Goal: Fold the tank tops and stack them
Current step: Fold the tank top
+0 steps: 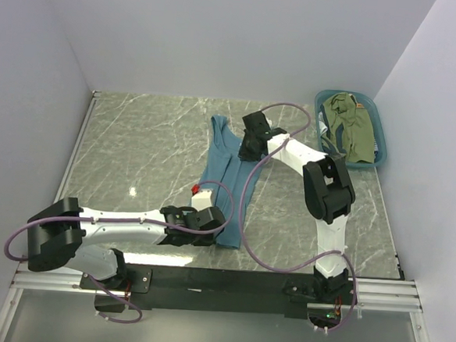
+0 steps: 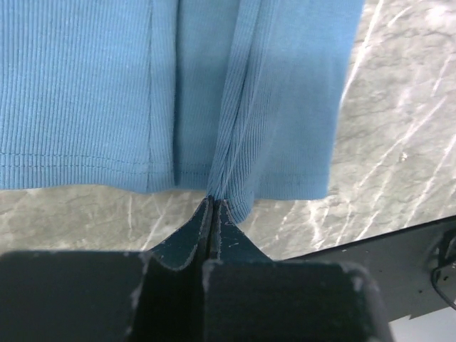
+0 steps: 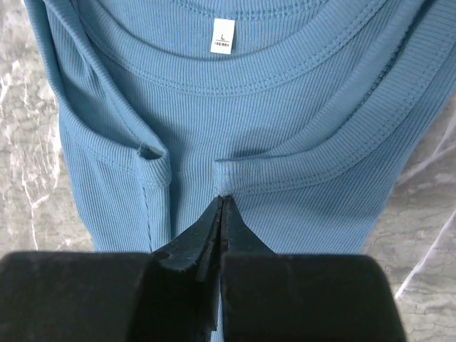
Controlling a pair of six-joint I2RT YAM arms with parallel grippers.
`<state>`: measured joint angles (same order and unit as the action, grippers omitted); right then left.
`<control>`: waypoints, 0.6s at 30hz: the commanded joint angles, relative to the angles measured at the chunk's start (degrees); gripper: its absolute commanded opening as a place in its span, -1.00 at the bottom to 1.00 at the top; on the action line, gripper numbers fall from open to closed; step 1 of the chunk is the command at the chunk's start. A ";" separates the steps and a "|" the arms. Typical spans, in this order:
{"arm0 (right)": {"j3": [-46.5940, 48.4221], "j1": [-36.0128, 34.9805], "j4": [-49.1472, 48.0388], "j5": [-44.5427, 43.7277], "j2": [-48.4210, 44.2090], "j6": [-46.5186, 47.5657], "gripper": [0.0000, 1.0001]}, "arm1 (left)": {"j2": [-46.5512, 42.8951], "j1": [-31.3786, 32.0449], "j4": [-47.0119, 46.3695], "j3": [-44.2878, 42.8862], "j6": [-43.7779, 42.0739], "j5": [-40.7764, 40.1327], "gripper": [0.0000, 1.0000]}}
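Observation:
The teal-blue tank top (image 1: 226, 179) lies lengthwise on the marble table, folded narrow, neck end far and hem near. My left gripper (image 1: 220, 217) is shut on a pinched fold of its hem (image 2: 235, 192); the jaws meet at the cloth's edge (image 2: 214, 201). My right gripper (image 1: 250, 147) is shut on the armhole seam below the neckline (image 3: 222, 198); a white size label (image 3: 223, 37) shows inside the collar. The olive-green top (image 1: 355, 125) lies crumpled in the basket with a dark navy cloth (image 1: 330, 138) beside it, stripes not discernible.
The teal plastic basket (image 1: 348, 93) stands at the back right corner, next to the right wall. White walls close the left, back and right. A small red piece (image 1: 196, 189) shows by the left wrist. The black base rail (image 1: 220, 280) runs along the near edge.

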<state>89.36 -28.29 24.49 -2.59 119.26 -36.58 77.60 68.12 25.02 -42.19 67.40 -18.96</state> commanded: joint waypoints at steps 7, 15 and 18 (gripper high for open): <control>4.42 -0.36 -0.76 -2.42 2.82 0.63 -1.00 | -0.17 -0.79 0.56 1.68 1.07 3.14 -0.99; 5.64 -0.36 -2.17 -1.81 1.50 2.91 -0.36 | -0.78 -2.19 2.05 -0.43 -0.77 3.05 -0.59; 5.74 -0.36 -3.39 -1.54 -0.16 3.71 -0.14 | -2.36 -2.64 3.11 -1.48 -1.30 2.97 -0.24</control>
<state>92.27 -28.58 23.90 -3.40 122.39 -34.50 77.58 66.13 26.17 -40.97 67.02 -16.53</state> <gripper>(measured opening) 0.403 0.342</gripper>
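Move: The left hand holds the hem end of the tank top's folded right panel about a centimetre above the cloth; it is bound for the left panel's hem corner, some 2 cm to its left and 1 cm ahead, while the right panel's outer hem corner lies about 7 cm right and 3 cm back. The right hand pinches this panel's armhole corner, bound for the left panel's armhole corner, about 5 cm left and 1 cm ahead; the neck label is roughly 6 cm ahead and 3 cm left. The left hand eases about 1 cm left and 1 cm down, bringing the hem end in beside the left panel's inner edge, then stays low while its fingers part to roughly a third open and let the cloth go. The right hand sinks about 1.5 cm to set the armhole corner down on the shirt, opens its fingers to some two fifths to release it, and while still opening starts to rise a little and slide about 1 cm forward. ##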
